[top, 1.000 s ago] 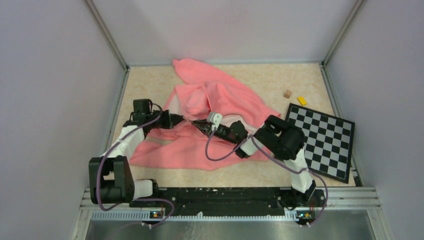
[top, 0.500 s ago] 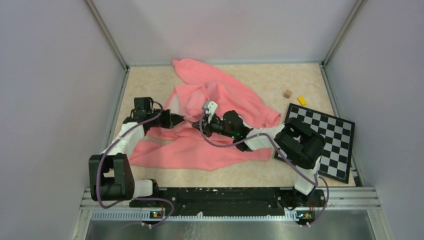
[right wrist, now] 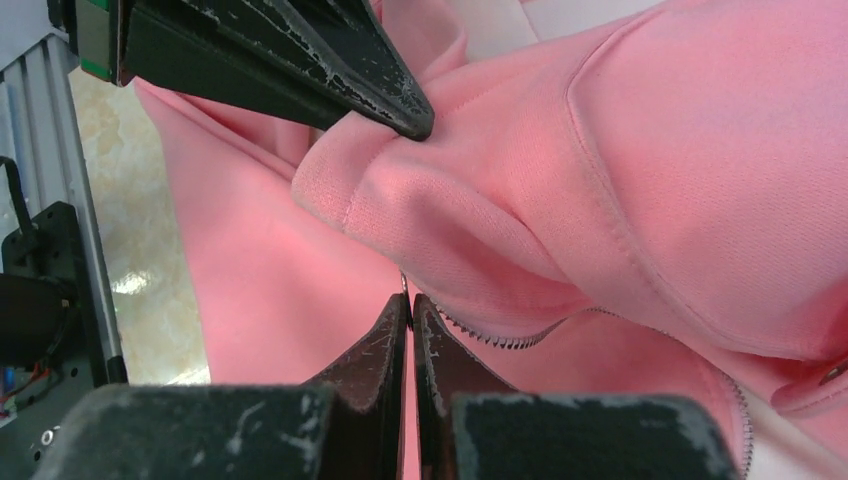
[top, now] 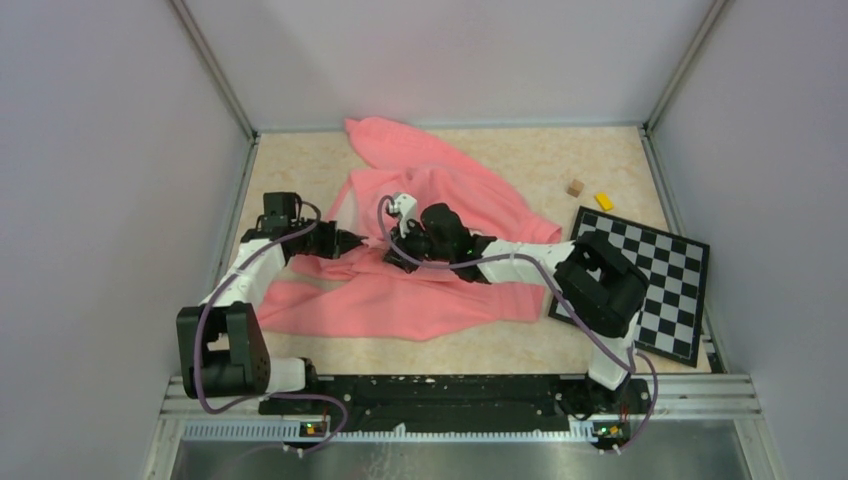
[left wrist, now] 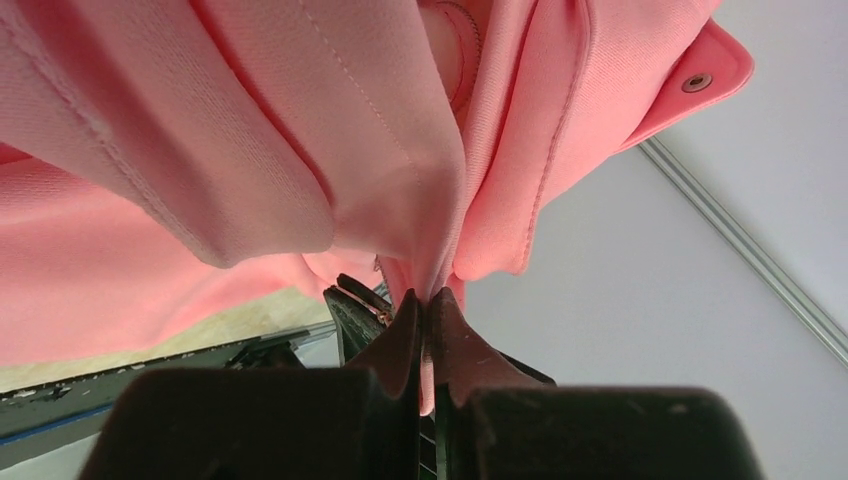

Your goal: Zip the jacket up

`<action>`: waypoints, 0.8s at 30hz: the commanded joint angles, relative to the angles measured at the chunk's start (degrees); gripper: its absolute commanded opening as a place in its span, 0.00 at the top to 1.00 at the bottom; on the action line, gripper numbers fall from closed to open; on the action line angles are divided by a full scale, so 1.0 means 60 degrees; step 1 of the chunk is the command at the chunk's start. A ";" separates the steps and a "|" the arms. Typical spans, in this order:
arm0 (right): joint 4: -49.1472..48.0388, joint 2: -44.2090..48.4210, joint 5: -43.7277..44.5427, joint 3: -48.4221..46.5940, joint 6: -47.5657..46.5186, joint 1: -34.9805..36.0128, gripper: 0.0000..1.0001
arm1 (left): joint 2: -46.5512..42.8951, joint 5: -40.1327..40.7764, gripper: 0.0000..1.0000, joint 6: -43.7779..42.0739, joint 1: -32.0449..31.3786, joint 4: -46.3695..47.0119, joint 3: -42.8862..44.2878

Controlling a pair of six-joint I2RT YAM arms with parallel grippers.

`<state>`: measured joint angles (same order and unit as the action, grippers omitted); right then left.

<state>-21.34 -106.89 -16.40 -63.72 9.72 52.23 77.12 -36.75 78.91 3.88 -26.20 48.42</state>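
The salmon-pink jacket [top: 440, 300] lies crumpled on the middle of the table. My left gripper [top: 358, 243] is shut on a fold of the jacket's front edge [left wrist: 440, 240]; the pinch shows in the left wrist view [left wrist: 430, 300]. A pocket flap with a snap [left wrist: 697, 82] hangs above it. My right gripper [top: 393, 262] is just right of the left one. In the right wrist view it [right wrist: 411, 300] is shut on the small metal zipper pull [right wrist: 403, 285], with open zipper teeth [right wrist: 500, 341] running off to the right. The left fingers [right wrist: 330, 60] pinch fabric just above.
A checkerboard [top: 645, 280] lies at the right, partly under the right arm's elbow. A tan cube [top: 575, 187] and a yellow block [top: 604, 201] sit beyond it. Grey walls close three sides; a metal rail [top: 450, 390] runs along the near edge.
The right arm's wrist has swung up and to the left over the jacket and its elbow moved right. The left gripper shifted slightly left. The jacket's right side looks much the same.
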 commanded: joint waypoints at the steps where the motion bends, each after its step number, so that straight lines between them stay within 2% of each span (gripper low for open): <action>1: 0.3458 -0.0006 0.0768 -0.0894 0.0511 0.0028 1.00 | -0.0188 -0.0038 1.00 -0.0116 0.0232 0.0308 0.0402; 3: 0.3892 0.0034 0.0675 -0.0937 0.1034 -0.0102 1.00 | -0.0136 -0.0161 1.00 -0.0187 0.0236 0.0307 0.0477; 6: 0.2858 0.0129 -0.0502 -0.0586 0.1330 -0.0517 1.00 | -0.0129 -0.0162 1.00 -0.0550 0.0247 0.0003 0.0639; 9: 0.2309 -0.0165 -0.1858 -0.1032 0.1162 -0.0588 1.00 | -0.0300 -0.0104 1.00 -0.1036 0.0246 0.0314 0.0459; 13: 0.1595 -0.0490 -0.3294 -0.1561 0.1382 -0.0627 1.00 | -0.0447 -0.0106 1.00 -0.2811 0.0247 0.1064 0.0169; 14: 0.1455 -0.0542 -0.3478 -0.1664 0.1469 -0.0676 1.00 | -0.0538 -0.0004 0.96 -0.3300 0.0247 0.1208 0.0053; 15: 0.1260 -0.0607 -0.3679 -0.1702 0.1587 -0.0732 1.00 | -0.0647 0.0111 0.87 -0.3820 0.0247 0.1439 -0.0106; 17: 0.0972 -0.0764 -0.4075 -0.1731 0.1816 -0.0856 1.00 | -0.0950 0.0238 0.61 -0.4876 0.0247 0.1893 -0.0490; 19: 0.0677 -0.0934 -0.4384 -0.1706 0.2014 -0.0969 1.00 | -0.1150 0.0413 0.47 -0.5732 0.0313 0.1913 -0.0671; 21: 0.0320 -0.1089 -0.4687 -0.1643 0.2153 -0.1064 1.00 | -0.1342 0.0461 0.41 -0.6652 0.0381 0.1781 -0.0600; 24: -0.0105 -0.1256 -0.4950 -0.1622 0.2224 -0.1161 1.00 | -0.1780 0.0530 0.44 -0.7955 0.0473 0.1255 -0.0192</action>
<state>-16.12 -113.14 -41.04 -71.70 21.23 46.26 70.54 -34.96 46.19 5.78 -19.07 44.97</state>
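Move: The left gripper is still shut on the pink front edge. The zipper pull, pinched by the right fingers, lies about 3 cm back, 4 cm right and 3 cm below it; the white lining shows 6 cm ahead and 3 cm left, some 8 cm below. From the right hand, with the pull at its tips, the pinched edge is about 3 cm ahead, 4 cm left and 3 cm higher; the loose toothed edge starts some 3 cm ahead and 1 cm left. Hold the left gripper on the jacket edge at first, then open its fingers a bit over halfway to let go, rolling the wrist nearly 40 degrees about the finger line and drawing about 2 cm left, away from the zipper pull. Meanwhile keep the right fingers shut on the pull, easing it about 2 cm back, rising slightly then sinking again, while that wrist turns steadily. ##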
